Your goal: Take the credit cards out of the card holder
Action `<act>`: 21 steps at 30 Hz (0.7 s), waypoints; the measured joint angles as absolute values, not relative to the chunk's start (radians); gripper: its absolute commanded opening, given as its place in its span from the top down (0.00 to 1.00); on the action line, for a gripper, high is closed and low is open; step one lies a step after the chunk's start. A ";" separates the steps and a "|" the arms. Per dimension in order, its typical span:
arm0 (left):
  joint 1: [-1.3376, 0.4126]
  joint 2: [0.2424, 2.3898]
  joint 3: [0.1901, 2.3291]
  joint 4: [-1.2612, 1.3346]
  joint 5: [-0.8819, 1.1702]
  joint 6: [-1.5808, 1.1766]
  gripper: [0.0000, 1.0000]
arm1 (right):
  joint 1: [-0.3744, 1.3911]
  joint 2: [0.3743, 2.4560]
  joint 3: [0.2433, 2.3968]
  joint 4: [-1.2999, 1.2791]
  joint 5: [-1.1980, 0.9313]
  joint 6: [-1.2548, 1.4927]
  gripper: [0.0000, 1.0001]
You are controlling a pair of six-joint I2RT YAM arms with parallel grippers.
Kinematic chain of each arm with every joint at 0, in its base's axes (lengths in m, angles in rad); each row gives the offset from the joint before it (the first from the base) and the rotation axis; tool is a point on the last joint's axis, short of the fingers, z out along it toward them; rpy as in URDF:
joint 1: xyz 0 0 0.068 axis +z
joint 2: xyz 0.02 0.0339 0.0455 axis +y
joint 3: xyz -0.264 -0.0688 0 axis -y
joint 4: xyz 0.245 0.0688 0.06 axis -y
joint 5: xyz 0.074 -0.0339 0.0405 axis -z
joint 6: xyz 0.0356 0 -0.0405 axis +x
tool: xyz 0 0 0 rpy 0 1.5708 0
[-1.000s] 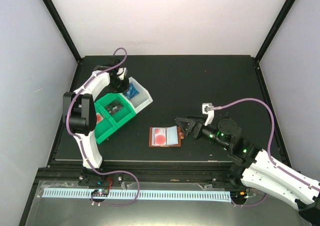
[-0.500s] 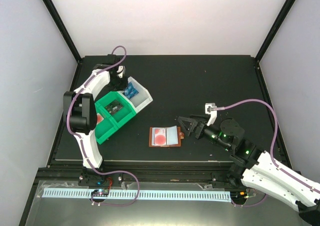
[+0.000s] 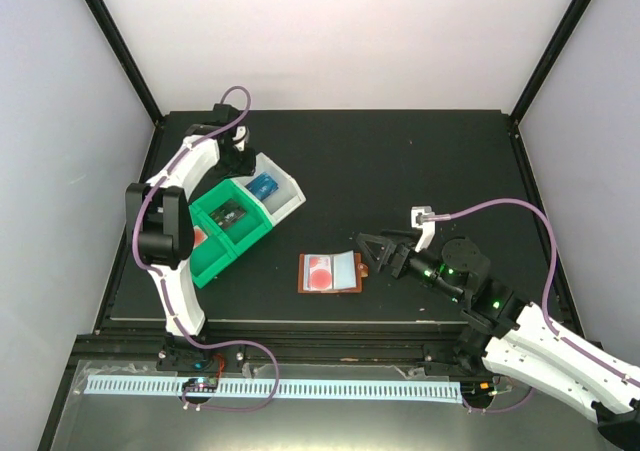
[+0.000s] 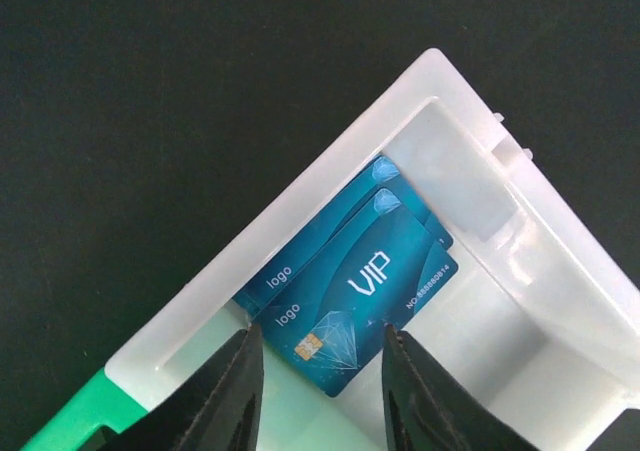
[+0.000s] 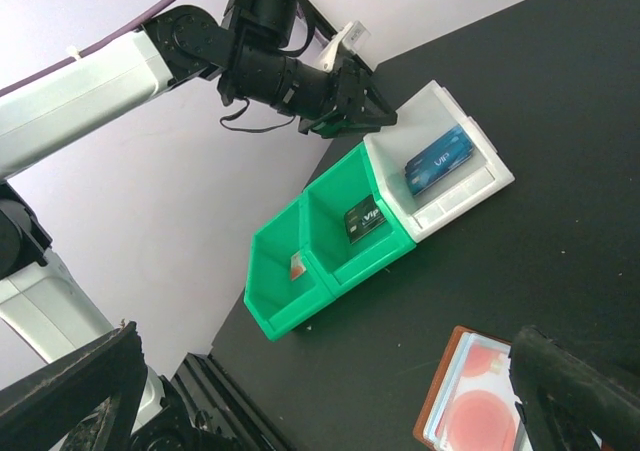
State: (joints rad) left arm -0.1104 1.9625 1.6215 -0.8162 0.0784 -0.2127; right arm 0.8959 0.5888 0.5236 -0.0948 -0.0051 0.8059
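The brown card holder (image 3: 303,272) lies open on the black table, with a red-patterned card (image 3: 318,271) showing through its pale clear pockets; the right wrist view also shows the card holder (image 5: 440,403). My right gripper (image 3: 366,252) stands wide open just right of it, empty. My left gripper (image 3: 240,159) hovers over the white bin compartment, jaws parted around nothing. Below it two overlapping blue credit cards (image 4: 350,281) lie flat in the bin. A dark card (image 5: 365,219) and a red card (image 5: 298,263) rest in the green compartments.
The green-and-white bin tray (image 3: 287,208) sits at the table's left, angled, with the left arm (image 3: 190,166) arching over it. The tray's white wall (image 4: 300,191) runs diagonally under the left fingers (image 4: 238,391). Black table rails border the front edge.
My left gripper has opened and let go of the blue card, which now lies flat in the white compartment. The right gripper shifted slightly rightward, then held still.
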 measured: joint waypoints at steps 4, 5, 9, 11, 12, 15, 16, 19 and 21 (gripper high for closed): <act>-0.110 1.945 1.621 -0.823 0.094 -0.223 0.48 | 0.896 0.590 0.524 -0.100 -0.006 0.806 0.00; -0.110 1.933 1.621 -0.823 0.104 -0.226 0.46 | 0.896 0.590 0.524 -0.105 -0.006 0.806 0.00; -0.110 1.859 1.621 -0.823 0.146 -0.244 0.34 | 0.896 0.598 0.524 -0.137 -0.004 0.806 0.00; -0.110 1.809 1.617 -0.822 0.178 -0.253 0.24 | 0.896 0.598 0.524 -0.159 -0.001 0.808 0.00; -0.110 1.786 1.610 -0.820 0.191 -0.255 0.19 | 0.896 0.596 0.524 -0.169 -0.001 0.810 0.00; -0.111 1.688 1.542 -0.801 0.241 -0.269 0.11 | 0.896 0.593 0.524 -0.183 -0.002 0.811 0.00; -0.112 1.654 1.512 -0.795 0.258 -0.272 0.06 | 0.896 0.594 0.524 -0.184 -0.002 0.812 0.00; -0.114 1.560 1.413 -0.780 0.309 -0.281 0.01 | 0.896 0.604 0.524 -0.187 -0.016 0.812 0.00; -0.120 1.512 1.355 -0.770 0.330 -0.287 0.01 | 0.896 0.620 0.524 -0.187 -0.030 0.812 0.01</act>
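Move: Behind and to the right of the left hand, about 23 cm back, 18 cm right and 9 cm lower, lies the red card in the open card holder. The two blue cards in the white tray sit beneath this hand, some 2 cm back, 3 cm right and 9 cm down; the black card in the green box is about 9 cm back, 4 cm left and 9 cm down. From the right hand the red card is roughly 5 cm forward, 11 cm left and 24 cm below. Rising about 10 cm off the white tray with nothing in its fingers, the left hand then swings back some 8 cm and 4 cm to the right, towards the card holder. Its wrist tilts about 20 degrees so the fingers lean more to the right and forward, and they spread from partly open to fully open. The right hand, still wide open, sinks some 3 cm towards the card holder. ##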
